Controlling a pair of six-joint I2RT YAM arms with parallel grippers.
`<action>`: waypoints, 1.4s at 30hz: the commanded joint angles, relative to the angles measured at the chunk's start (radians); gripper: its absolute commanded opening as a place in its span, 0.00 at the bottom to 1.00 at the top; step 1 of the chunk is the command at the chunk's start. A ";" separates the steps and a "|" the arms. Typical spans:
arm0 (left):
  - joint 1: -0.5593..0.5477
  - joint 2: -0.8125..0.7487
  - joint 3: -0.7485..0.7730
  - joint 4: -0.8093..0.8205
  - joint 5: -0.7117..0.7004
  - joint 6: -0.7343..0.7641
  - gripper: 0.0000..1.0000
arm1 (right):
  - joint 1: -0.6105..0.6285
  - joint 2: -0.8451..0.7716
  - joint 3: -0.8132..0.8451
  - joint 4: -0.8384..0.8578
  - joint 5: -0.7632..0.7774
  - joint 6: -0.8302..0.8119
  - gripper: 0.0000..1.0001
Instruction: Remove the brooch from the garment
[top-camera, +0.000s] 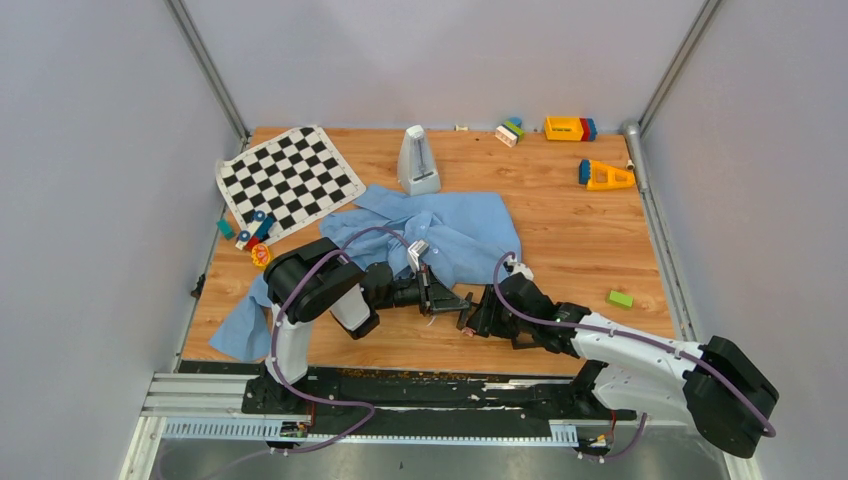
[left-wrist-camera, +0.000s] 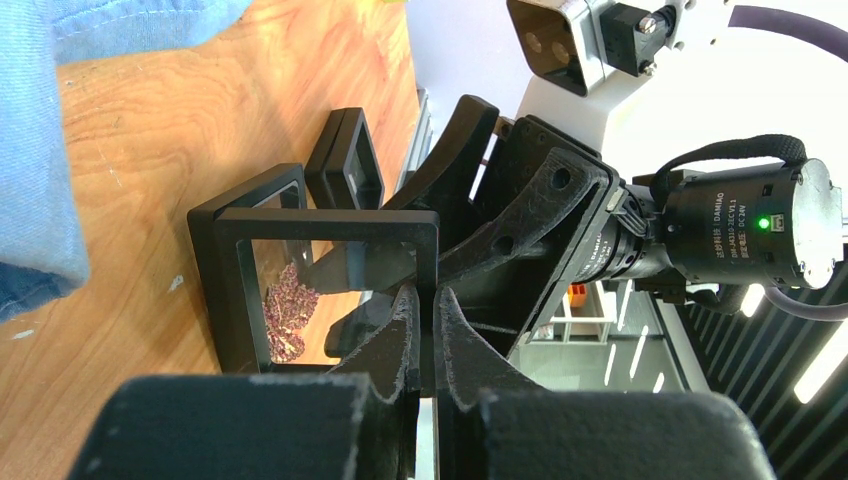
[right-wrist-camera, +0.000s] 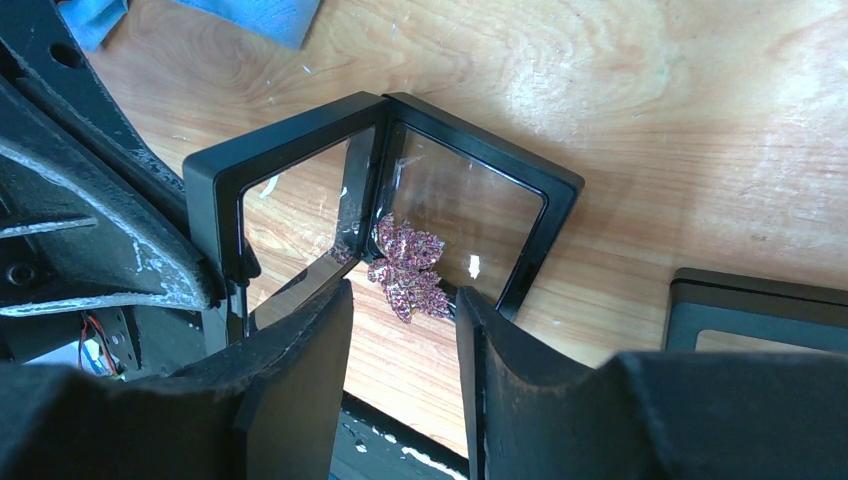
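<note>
The brooch (right-wrist-camera: 408, 265), a pink jewelled cluster, lies between the two opened halves of a black framed display case (right-wrist-camera: 470, 160) standing on the wooden table. In the left wrist view the brooch (left-wrist-camera: 288, 312) shows through the case's clear film. My left gripper (left-wrist-camera: 428, 300) is shut on the edge of one case half (left-wrist-camera: 330, 225). My right gripper (right-wrist-camera: 400, 310) is open, its fingertips on either side of the brooch and just short of it. The garment (top-camera: 440, 225), a light blue shirt, lies crumpled behind both grippers, left (top-camera: 432, 292) and right (top-camera: 470, 315).
A second black case (right-wrist-camera: 760, 310) lies just right of the open one. A checkered mat (top-camera: 288, 180) and a grey metronome-like object (top-camera: 417, 160) are at the back. Toy blocks (top-camera: 568, 128), a yellow wedge (top-camera: 605, 177) and a green block (top-camera: 620, 298) sit on the right.
</note>
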 joint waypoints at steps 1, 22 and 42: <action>-0.007 0.014 0.011 0.041 0.000 0.001 0.00 | -0.004 -0.001 -0.004 0.030 0.003 0.002 0.44; -0.007 0.017 0.012 0.043 -0.002 0.001 0.00 | -0.028 0.042 -0.007 0.061 -0.071 0.022 0.29; -0.007 0.025 0.019 0.048 0.000 -0.002 0.00 | -0.109 0.061 -0.025 0.158 -0.221 0.055 0.05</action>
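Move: The brooch lies between and just past the right hand's half-open fingertips, about 1 cm ahead, 1 cm left and 1 cm below. The open case's flat half centres some 3 cm ahead and 1 cm right, 2 cm lower; its raised half is about 3 cm ahead, 3 cm left and 1 cm up. A second case lies roughly 10 cm right and 2 cm back, 2 cm lower. From the left hand the brooch is about 5 cm back, 1 cm right and 7 cm down. The brooch is pinched between the right fingertips as they close from nearly half open to almost shut; the right hand first sinks barely 1 cm onto it, then eases back up by as much, drifting slightly left and forward and tilting under 10 degrees. The left hand stays put, still gripping the case's raised half. ##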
